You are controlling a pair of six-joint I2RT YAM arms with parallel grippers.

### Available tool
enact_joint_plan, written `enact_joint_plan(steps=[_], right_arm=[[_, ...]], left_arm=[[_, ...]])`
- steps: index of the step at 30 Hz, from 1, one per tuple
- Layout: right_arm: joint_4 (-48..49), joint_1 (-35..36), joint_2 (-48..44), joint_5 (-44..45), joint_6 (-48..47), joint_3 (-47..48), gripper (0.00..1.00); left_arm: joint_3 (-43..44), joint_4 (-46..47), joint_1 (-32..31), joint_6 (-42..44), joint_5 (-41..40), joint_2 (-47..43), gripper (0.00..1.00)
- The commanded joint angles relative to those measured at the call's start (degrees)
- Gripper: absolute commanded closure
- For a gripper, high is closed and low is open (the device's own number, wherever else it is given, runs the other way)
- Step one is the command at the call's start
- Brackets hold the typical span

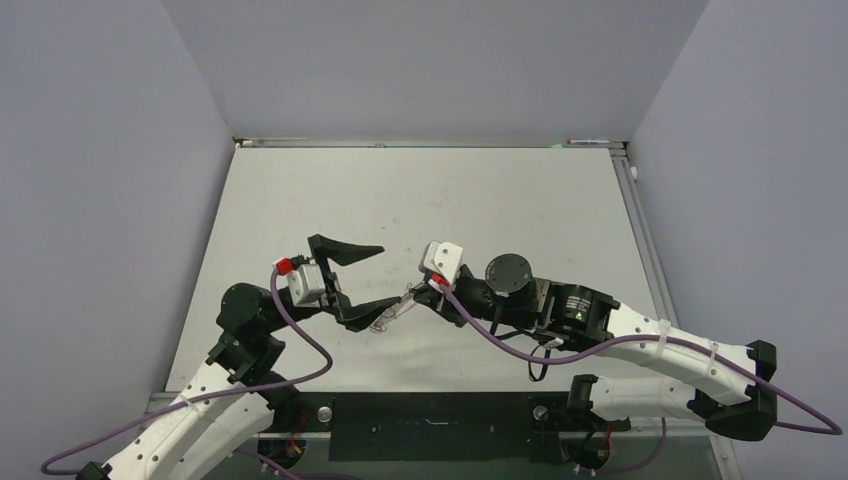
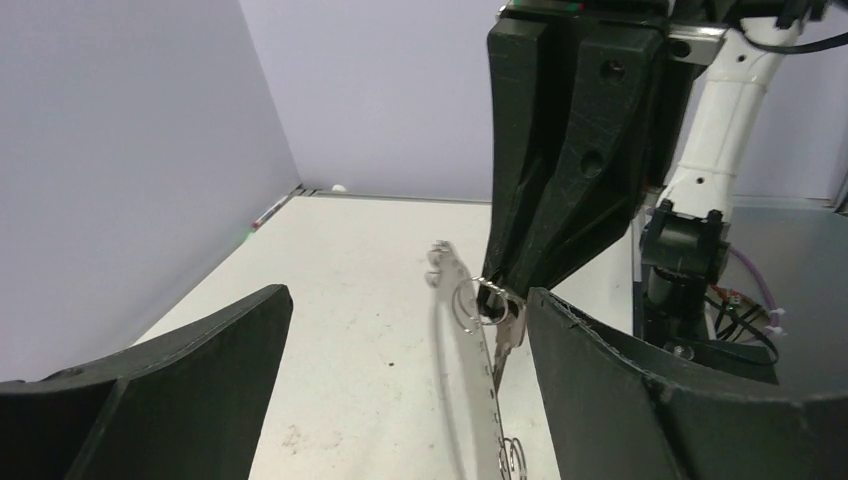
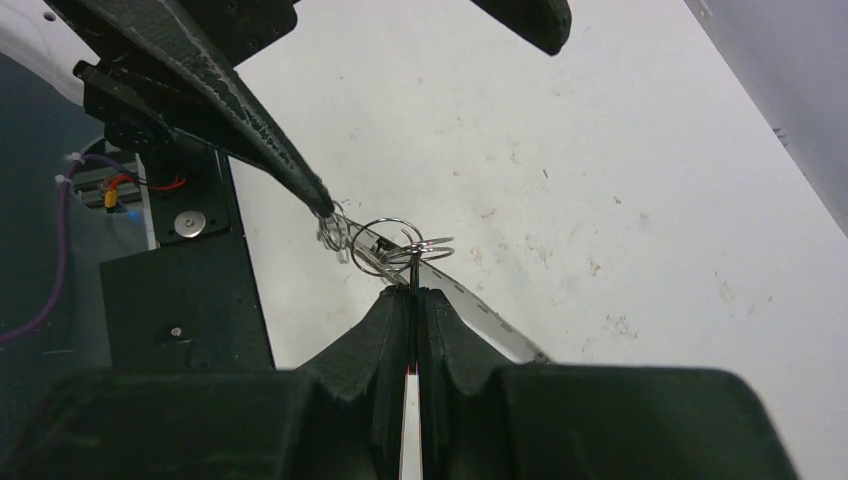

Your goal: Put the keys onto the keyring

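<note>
The keyring shows as a thin pale band, seen edge-on, with small silver loops on it. It hangs high over the table between my grippers. My right gripper is shut on the black head of a small silver key. The key's blade hangs beside the band, next to a silver loop. My left gripper is open wide around the band. One of its fingers has its tip right by the loops at the band's end. Nothing is held in it.
The white table is walled by grey panels on the left, back and right. A black base plate runs along the near edge. Purple cables loop off both wrists. The right arm's links lie high over the table's right front.
</note>
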Motion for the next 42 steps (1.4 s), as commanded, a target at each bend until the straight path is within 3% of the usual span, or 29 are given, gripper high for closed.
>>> enact_joint_plan(steps=[1, 13, 19, 30, 42], right_arm=[[-0.6, 0.3, -0.5, 3.2, 2.4, 2.1, 0.95], [-10.6, -0.8, 4.5, 4.4, 8.6, 5.8, 0.95], [-16.1, -10.7, 10.3, -5.5, 14.6, 9.1, 0.95], [-11.0, -16.2, 10.7, -10.1, 16.9, 8.6, 0.95], [-5.0, -20.4, 16.3, -9.5, 20.5, 6.4, 0.95]], left_arm=[[2.0, -3.4, 0.1, 3.6, -5.3, -0.4, 0.16], [3.5, -9.6, 0.0, 9.6, -17.9, 0.3, 0.18], [5.2, -13.0, 0.0, 10.6, -24.5, 2.6, 0.18], [5.7, -14.0, 0.0, 10.3, -24.7, 3.6, 0.18], [5.8, -14.4, 0.0, 10.7, -25.6, 4.1, 0.18]])
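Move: The right hand still pinches the key and its small rings at the fingertips. The metal keyring hangs from there, its middle about 4 cm back, 4 cm to the left and 5 cm lower, with bare table some 20 cm straight below that hand. From the open left hand, the key lies roughly 3 cm back, 5 cm to the right and 2 cm lower; the keyring's middle is about 7 cm back, 1 cm to the right and 7 cm below. Down and then mainly forward, the right hand carries key and keyring towards the table, ending about 9 cm farther out and 7 cm lower, its grip kept. It rolls nearly 30 degrees, forward side dipping, and turns some 20 degrees clockwise. The empty left hand, still wide open, swings forward, down and slightly left, turning counter-clockwise, then nearly stops. ##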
